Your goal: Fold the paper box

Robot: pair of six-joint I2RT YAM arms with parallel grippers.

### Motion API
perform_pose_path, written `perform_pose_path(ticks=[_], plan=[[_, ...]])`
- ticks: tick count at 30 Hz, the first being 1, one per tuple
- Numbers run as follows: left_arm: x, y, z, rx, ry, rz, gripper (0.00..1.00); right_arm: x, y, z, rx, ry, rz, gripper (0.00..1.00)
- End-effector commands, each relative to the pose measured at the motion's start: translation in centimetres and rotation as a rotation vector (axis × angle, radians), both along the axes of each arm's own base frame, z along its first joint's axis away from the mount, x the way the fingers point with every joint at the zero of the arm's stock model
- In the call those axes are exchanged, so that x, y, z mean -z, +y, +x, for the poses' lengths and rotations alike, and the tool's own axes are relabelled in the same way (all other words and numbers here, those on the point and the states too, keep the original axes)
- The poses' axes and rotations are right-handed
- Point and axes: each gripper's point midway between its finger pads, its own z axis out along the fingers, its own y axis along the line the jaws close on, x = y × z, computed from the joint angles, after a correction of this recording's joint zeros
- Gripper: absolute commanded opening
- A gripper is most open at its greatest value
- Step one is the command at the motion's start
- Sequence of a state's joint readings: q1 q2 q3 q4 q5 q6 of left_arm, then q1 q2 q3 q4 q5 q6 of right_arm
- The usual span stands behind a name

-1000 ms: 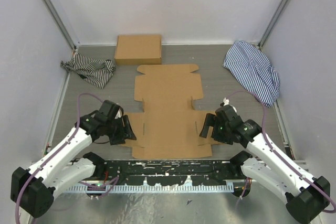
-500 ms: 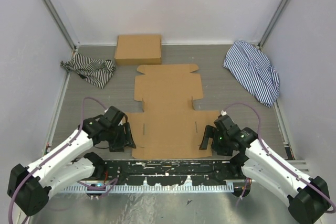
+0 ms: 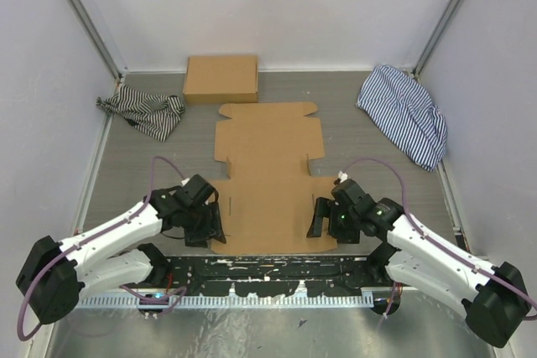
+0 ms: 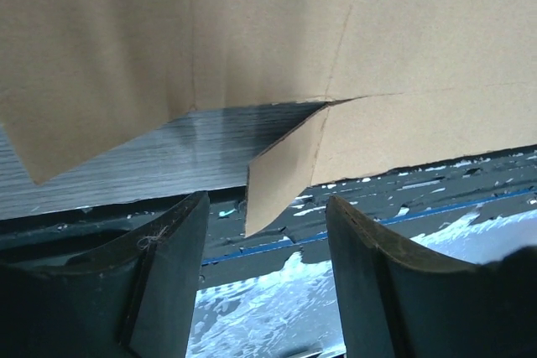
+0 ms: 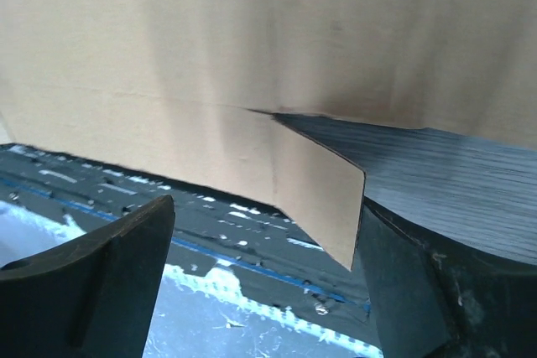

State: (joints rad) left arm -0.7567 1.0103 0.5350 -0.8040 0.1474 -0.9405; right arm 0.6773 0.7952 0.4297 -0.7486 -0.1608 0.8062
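The paper box lies as a flat brown die-cut sheet in the middle of the table, its near edge by the arm bases. My left gripper is at its near left corner, open. In the left wrist view a small corner tab pokes between the open left gripper, touching neither finger. My right gripper is at the near right corner, also open. In the right wrist view the corner tab hangs inside the right gripper, its edge close against one finger.
A second, closed brown box sits at the back. A black-and-white striped cloth lies back left and a blue striped cloth back right. A black rail runs along the near edge. Walls enclose three sides.
Both grippers have moved toward the sheet's near edge, from beside its side flaps to its near corners. The sheet itself lies where it was.
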Motion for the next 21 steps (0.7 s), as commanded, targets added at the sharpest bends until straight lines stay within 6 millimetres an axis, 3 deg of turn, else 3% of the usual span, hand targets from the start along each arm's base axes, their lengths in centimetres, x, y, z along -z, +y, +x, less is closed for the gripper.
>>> perform_pose_path(ticks=[1,7,13,21], plan=[[-1.7,-2.0,1.1,0.006,-0.051,-0.067,0.64,-4.2,2.7,2.1,-0.002,-0.112,0.085,0.90],[-2.3,-3.1,1.6,0.007,-0.074,-0.096,0.64,-5.8,4.0,1.9,-0.030,-0.140,0.097,0.90],[-1.0,-4.8,1.8,0.003,-0.052,-0.135,0.64,-4.6,5.4,1.8,-0.065,-0.123,0.093,0.90],[-0.9,-7.5,2.3,0.045,-0.075,-0.145,0.64,-3.0,7.7,1.6,-0.109,-0.112,0.065,0.90]])
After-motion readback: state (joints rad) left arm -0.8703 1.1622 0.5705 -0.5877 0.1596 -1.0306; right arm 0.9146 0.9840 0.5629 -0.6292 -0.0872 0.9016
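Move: The left hand hovers over the near flap's left corner tab, which lies between its open fingers, 2 cm right of and 2 cm below it, level forward-back. The right corner tab is roughly 1 cm right of the right hand and 1 cm below. The near flap's middle is about 15 cm right of the left hand and 12 cm left of the right. The left side flap sits 9 cm ahead and 2 cm left of the left hand; its twin some 9 cm ahead and 4 cm right of the right. Inward, towards each other along the near edge, both hands travel about 5 cm: the left hand goes right and slightly forward in a shallow hop, the right goes left while rising some 4 cm and sinking halfway back. The left hand's outer finger comes against the left tab, while the right hand's outer finger keeps pushing its tab inward; both grippers stay open. ##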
